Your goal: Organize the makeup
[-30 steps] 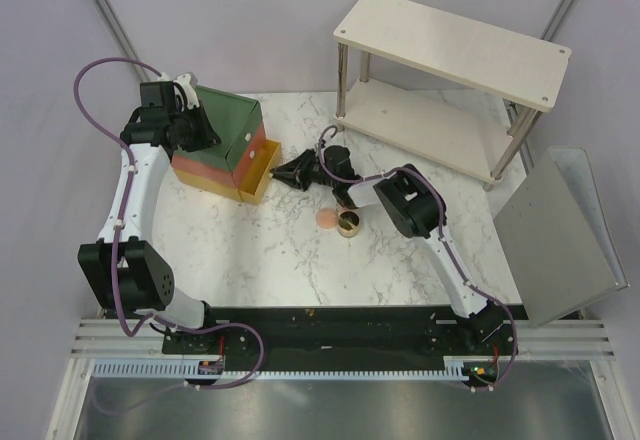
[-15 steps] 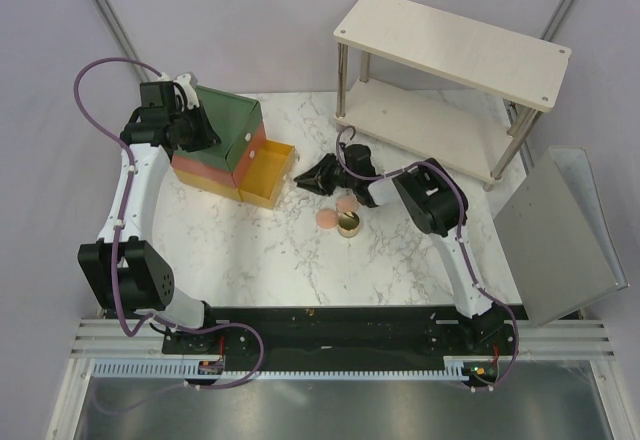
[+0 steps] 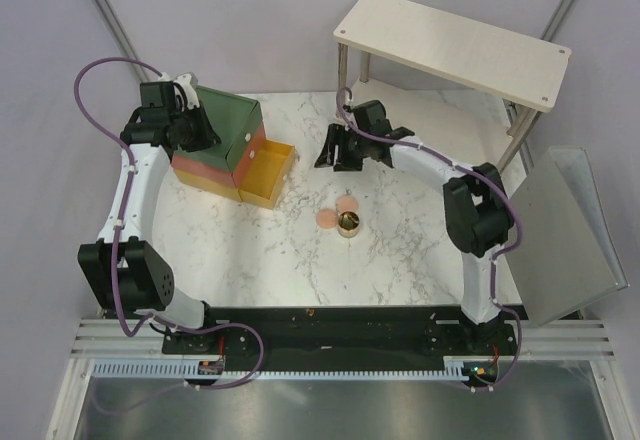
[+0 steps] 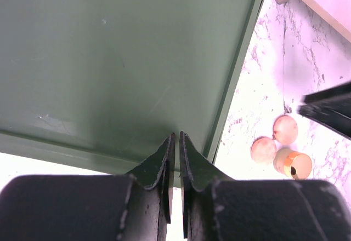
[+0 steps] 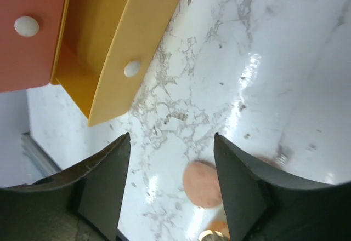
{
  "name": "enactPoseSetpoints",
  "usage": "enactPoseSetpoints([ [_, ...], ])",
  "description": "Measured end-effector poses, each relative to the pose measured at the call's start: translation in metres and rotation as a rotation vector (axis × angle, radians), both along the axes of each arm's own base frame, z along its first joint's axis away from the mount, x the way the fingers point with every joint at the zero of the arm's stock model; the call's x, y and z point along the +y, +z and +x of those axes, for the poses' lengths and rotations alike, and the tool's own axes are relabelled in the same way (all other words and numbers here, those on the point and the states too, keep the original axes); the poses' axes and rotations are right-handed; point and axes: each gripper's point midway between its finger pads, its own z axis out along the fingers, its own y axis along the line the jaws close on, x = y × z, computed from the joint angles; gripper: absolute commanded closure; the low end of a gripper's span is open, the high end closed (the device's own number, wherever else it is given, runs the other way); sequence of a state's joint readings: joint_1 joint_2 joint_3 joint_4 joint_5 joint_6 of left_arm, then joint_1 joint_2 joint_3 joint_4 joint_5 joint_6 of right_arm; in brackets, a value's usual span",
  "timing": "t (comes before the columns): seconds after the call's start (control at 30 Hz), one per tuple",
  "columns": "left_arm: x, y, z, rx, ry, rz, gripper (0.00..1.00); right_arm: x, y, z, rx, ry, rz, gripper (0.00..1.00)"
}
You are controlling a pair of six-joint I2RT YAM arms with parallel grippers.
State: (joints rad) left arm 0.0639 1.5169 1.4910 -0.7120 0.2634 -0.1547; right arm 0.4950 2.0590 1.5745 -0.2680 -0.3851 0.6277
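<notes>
Two pink discs (image 3: 327, 219) (image 3: 347, 203) and the round gold pot (image 3: 349, 224) lie together on the marble table. My right gripper (image 3: 326, 152) is open and empty, above the table behind them and to the right of the drawer box. The right wrist view shows my open right gripper (image 5: 171, 137) above one pink disc (image 5: 203, 183), with the gold pot (image 5: 215, 233) at the bottom edge. My left gripper (image 3: 200, 130) is shut and empty on the box's green top (image 4: 126, 60). The left wrist view also shows the discs (image 4: 264, 149) and the pot (image 4: 293, 163). The tube, mint case and T-shaped tool are out of view.
The drawer box (image 3: 225, 145) stands at the back left with its yellow drawer (image 3: 268, 173) pulled out; the drawer (image 5: 109, 49) looks empty. A two-level white shelf (image 3: 450, 90) stands at the back right. A grey metal tray (image 3: 560, 235) leans at the right edge.
The yellow drawer has slid further out. My right gripper has left the drawer front and drawn back and to the right. The left arm has not moved.
</notes>
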Motion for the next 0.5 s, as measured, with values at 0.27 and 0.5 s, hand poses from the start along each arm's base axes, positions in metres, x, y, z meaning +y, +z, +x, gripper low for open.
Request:
enactPoseSetpoints([
  [0.27,-0.001,-0.001,0.001,-0.003,-0.004,-0.003,0.85,-0.045,0.033,-0.040,-0.118,0.157,-0.333,0.30],
  [0.5,-0.002,-0.001,0.001,-0.008,-0.007,-0.006,0.85,-0.055,-0.006,-0.119,-0.010,0.347,-0.545,0.31],
])
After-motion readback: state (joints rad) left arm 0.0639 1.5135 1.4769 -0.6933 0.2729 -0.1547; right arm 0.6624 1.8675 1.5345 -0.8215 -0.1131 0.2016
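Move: The gold jar lies about 13 cm back from the right hand, roughly 4 cm to its right and some 8 cm below. Of the two pink pads just beyond the jar, one is 12 cm back and 2 cm left of the hand, the other 9 cm back and 2 cm right. The open bottom drawer is about 17 cm left and 2 cm back. From the left hand, the jar is some 32 cm right, 14 cm back and 21 cm lower. The open right hand swings about 12 cm back and rightward towards the gold jar, fingers tipping downward. ##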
